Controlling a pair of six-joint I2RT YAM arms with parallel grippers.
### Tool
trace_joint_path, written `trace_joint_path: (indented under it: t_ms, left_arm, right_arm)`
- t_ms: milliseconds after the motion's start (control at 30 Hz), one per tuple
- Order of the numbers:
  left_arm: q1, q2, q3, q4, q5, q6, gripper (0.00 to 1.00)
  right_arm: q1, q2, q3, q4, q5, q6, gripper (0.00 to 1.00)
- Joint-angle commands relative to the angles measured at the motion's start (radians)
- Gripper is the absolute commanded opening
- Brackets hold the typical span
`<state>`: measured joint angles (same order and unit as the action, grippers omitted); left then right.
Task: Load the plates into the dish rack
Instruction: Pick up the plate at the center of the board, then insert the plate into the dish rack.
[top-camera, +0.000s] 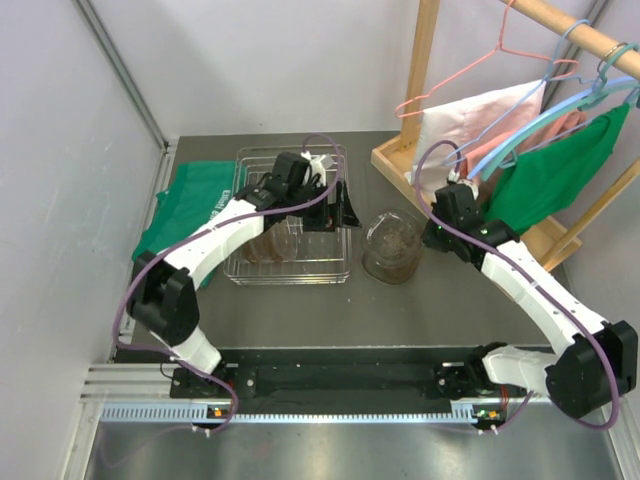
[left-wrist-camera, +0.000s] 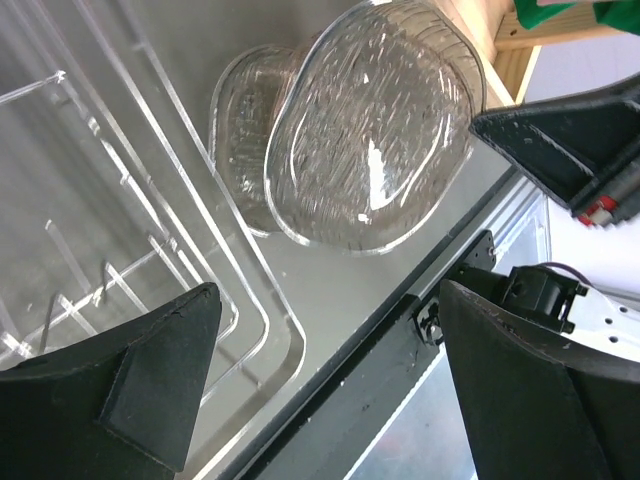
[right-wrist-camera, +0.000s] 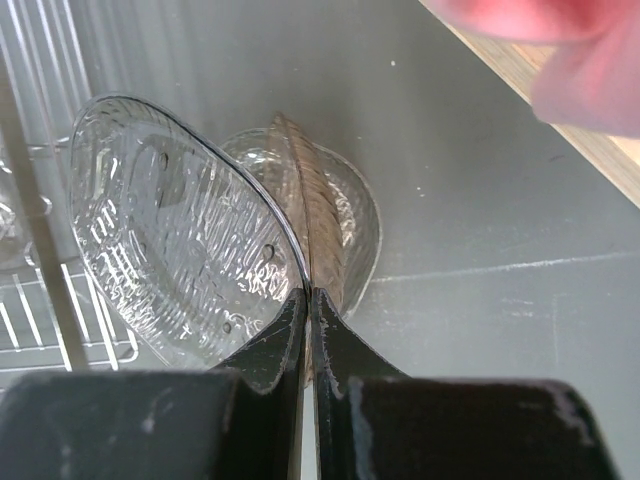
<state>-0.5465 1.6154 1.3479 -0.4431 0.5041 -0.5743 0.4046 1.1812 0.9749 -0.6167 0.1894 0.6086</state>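
The silver wire dish rack (top-camera: 322, 268) stands at the back left of the table, with brown-tinted plates (top-camera: 268, 246) upright in it. My left gripper (top-camera: 336, 208) hangs open over the rack's right edge, its fingers (left-wrist-camera: 150, 390) wide apart and holding nothing. Just right of the rack, glass plates (top-camera: 392, 250) are grouped on the table. My right gripper (right-wrist-camera: 307, 295) is shut on the rim of a tilted clear plate (right-wrist-camera: 170, 230), which leans against a brown-edged plate (right-wrist-camera: 312, 215). In the left wrist view the tilted plate (left-wrist-camera: 370, 130) shows with another plate (left-wrist-camera: 238, 130) behind it.
A green cloth (top-camera: 185, 205) lies left of the rack. At the back right is a wooden clothes stand (top-camera: 425, 90) with hangers, a green garment (top-camera: 560, 175) and a white one (top-camera: 470, 125). The black base rail (top-camera: 340, 380) runs along the near edge.
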Motion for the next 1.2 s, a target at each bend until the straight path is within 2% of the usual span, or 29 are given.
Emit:
trace_joint_path:
  t_ms: [0, 367, 767, 1000, 1167]
  left_arm:
    - [-0.02, 0.063, 0.083, 0.099, 0.04, 0.007, 0.93]
    - [-0.044, 0.221, 0.229, 0.103, 0.063, 0.05, 0.93]
    - [-0.058, 0.351, 0.362, 0.058, 0.005, 0.142, 0.93]
    - [-0.061, 0.412, 0.41, 0.02, 0.051, 0.152, 0.93]
    - [-0.061, 0.442, 0.442, -0.022, 0.123, 0.169, 0.89]
  right_arm:
    - [-0.006, -0.032, 0.001, 0.055, -0.025, 0.025, 0.0]
    - [-0.01, -0.051, -0.021, 0.086, -0.064, 0.029, 0.0]
    - [-0.016, -0.077, -0.036, 0.098, -0.068, 0.031, 0.0]
    - [-0.024, -0.112, -0.088, 0.144, -0.067, 0.045, 0.0]
    - [-0.03, -0.107, -0.113, 0.176, -0.071, 0.057, 0.0]
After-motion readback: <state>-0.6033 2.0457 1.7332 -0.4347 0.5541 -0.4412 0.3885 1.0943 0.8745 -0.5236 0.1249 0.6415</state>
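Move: The clear plate, already held by its right-hand rim in the right fingers, has its middle about 12 cm to the left hand's right, 3 cm back and 8 cm lower. The dish rack's middle lies some 14 cm left of the left hand, 8 cm ahead and 16 cm below. From the right hand the held plate's middle is roughly 8 cm left, 2 cm ahead and 3 cm lower; the remaining plates sit about 6 cm left, 2 cm ahead and 12 cm down. The clear plate stays pinched and nearly still in the right hand, which only rolls about 5 degrees, while the left hand comes for its free rim. With fingers wide open, the left hand travels some 8 cm right and 6 cm forward, off the rack's right side, then sinks late for most of its 5 cm drop, turning some 10 degrees clockwise towards the plate's far left rim. ##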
